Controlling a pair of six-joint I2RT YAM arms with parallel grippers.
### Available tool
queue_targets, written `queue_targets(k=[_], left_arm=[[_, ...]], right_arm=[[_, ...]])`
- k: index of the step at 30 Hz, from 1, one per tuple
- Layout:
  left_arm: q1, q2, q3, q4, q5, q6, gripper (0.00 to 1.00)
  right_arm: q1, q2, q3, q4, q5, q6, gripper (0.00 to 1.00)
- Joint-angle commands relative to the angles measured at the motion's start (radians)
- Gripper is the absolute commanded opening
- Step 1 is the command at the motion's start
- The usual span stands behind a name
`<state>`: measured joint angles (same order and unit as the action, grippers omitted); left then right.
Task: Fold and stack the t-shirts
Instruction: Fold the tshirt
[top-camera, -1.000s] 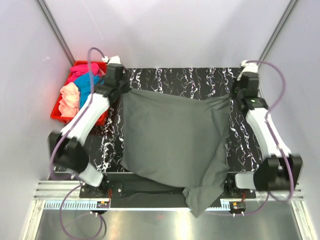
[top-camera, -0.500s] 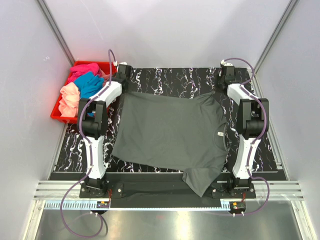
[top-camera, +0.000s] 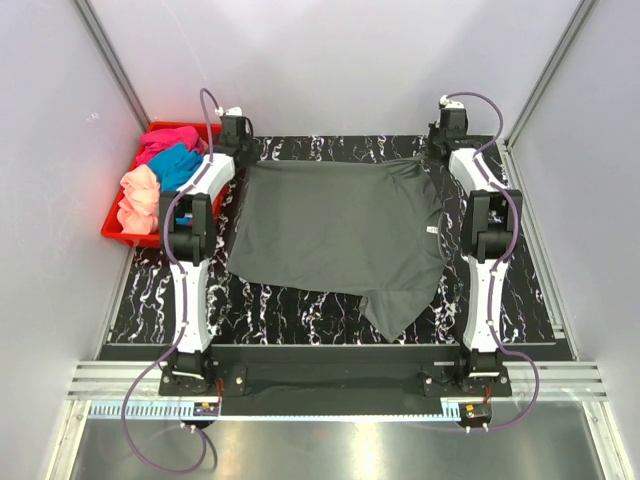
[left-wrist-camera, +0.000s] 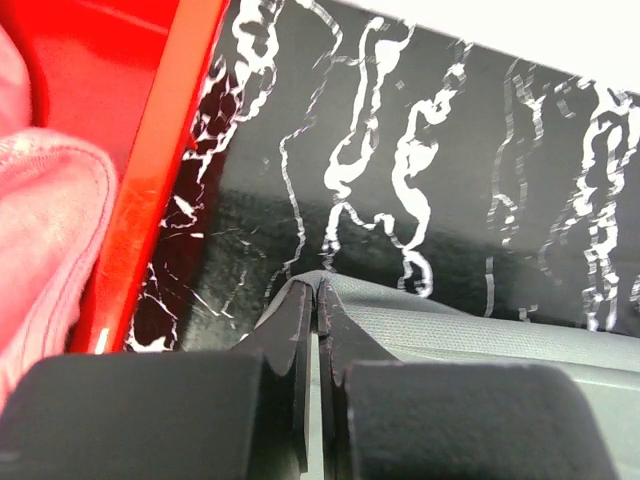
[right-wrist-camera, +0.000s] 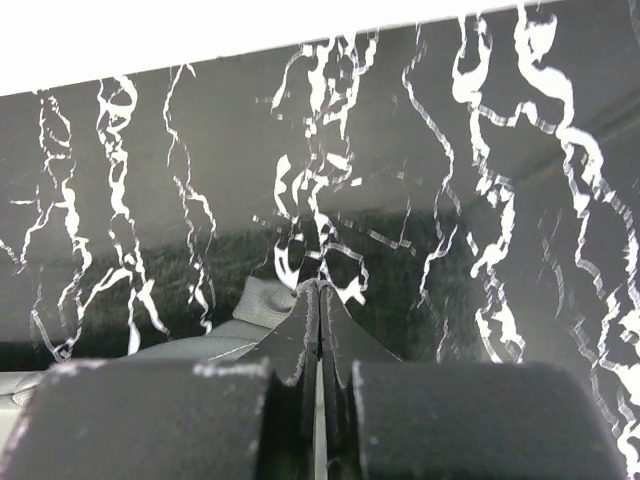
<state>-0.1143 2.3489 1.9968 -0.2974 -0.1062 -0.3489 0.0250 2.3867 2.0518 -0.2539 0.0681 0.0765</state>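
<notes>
A dark grey t-shirt (top-camera: 335, 225) lies spread over the black marbled table (top-camera: 300, 310), its white neck tag (top-camera: 431, 232) at the right and one sleeve pointing toward the near edge. My left gripper (top-camera: 243, 160) is at the shirt's far left corner, shut on the cloth's edge (left-wrist-camera: 480, 330). The left wrist view shows the jaws (left-wrist-camera: 318, 290) pinched together with grey fabric between them. At the far right corner my right gripper (top-camera: 432, 158) is shut on the shoulder. There the tips (right-wrist-camera: 320, 290) meet over a small fold of grey cloth (right-wrist-camera: 255, 300).
A red crate (top-camera: 112, 232) stands on the table's far left corner, holding magenta-pink (top-camera: 165, 138), teal-blue (top-camera: 180, 165) and peach (top-camera: 140, 195) t-shirts. Its red wall (left-wrist-camera: 160, 150) is just left of my left gripper. Grey walls close in the back and both sides.
Both arms have stretched toward the far edge, dragging the grey shirt away from me. It has come down from a raised sag and off the near edge to lie flat.
</notes>
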Motion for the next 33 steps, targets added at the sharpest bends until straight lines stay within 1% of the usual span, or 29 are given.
queue_targets(k=[1, 2, 3, 4, 8, 10, 17, 25, 28, 33], left_arm=[[0.03, -0.016, -0.003, 0.07, 0.1, -0.004, 0.0], [0.031, -0.019, -0.009, 0.082, 0.1, 0.005, 0.0], [0.033, -0.019, -0.013, 0.077, 0.14, 0.016, 0.0], [0.034, -0.02, -0.009, 0.069, 0.145, 0.028, 0.0], [0.034, -0.059, -0.033, 0.031, 0.155, 0.063, 0.0], [0.034, -0.094, -0.062, 0.006, 0.151, 0.085, 0.0], [0.033, -0.166, -0.147, -0.058, 0.114, 0.119, 0.0], [0.025, -0.229, -0.222, -0.101, 0.123, 0.12, 0.0], [0.013, -0.244, -0.248, -0.127, 0.083, 0.129, 0.0], [-0.002, -0.249, -0.306, -0.131, 0.051, 0.139, 0.0]], right_arm=[[-0.004, -0.07, -0.008, -0.067, 0.004, 0.075, 0.0], [-0.004, -0.092, -0.06, -0.073, -0.002, 0.092, 0.0], [-0.002, -0.133, -0.085, -0.085, -0.01, 0.107, 0.0], [-0.003, -0.152, -0.109, -0.091, -0.014, 0.13, 0.0], [-0.004, -0.216, -0.211, -0.157, 0.015, 0.14, 0.0], [-0.004, -0.265, -0.254, -0.166, 0.027, 0.137, 0.0], [-0.004, -0.357, -0.373, -0.196, 0.009, 0.161, 0.0], [-0.002, -0.489, -0.547, -0.214, -0.028, 0.215, 0.0], [-0.002, -0.526, -0.629, -0.188, -0.036, 0.226, 0.0], [-0.002, -0.555, -0.712, -0.125, -0.062, 0.241, 0.0]])
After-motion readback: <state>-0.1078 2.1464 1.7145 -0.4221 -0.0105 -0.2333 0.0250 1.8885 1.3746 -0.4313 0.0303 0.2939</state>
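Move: Both closed grippers already hold the shirt's far edge, low over the table. The left hand's goal, the near left corner, lies about 35 cm back and 2 cm left of it; the red bin's middle is some 8 cm back and 21 cm left. From the right hand, the near sleeve flap lies roughly 46 cm back and 12 cm left, with the white tag about 25 cm back and 2 cm left. Keeping their pinch on the shirt's far edge, both hands draw it back over the cloth towards its near side, low over the table. The right leads at once, about 19 cm, dipping, rising slightly and dipping again; the left hangs back at first, then follows some 9 cm. Both wrists tip further down, the right about 20 degrees, the left about 12. ##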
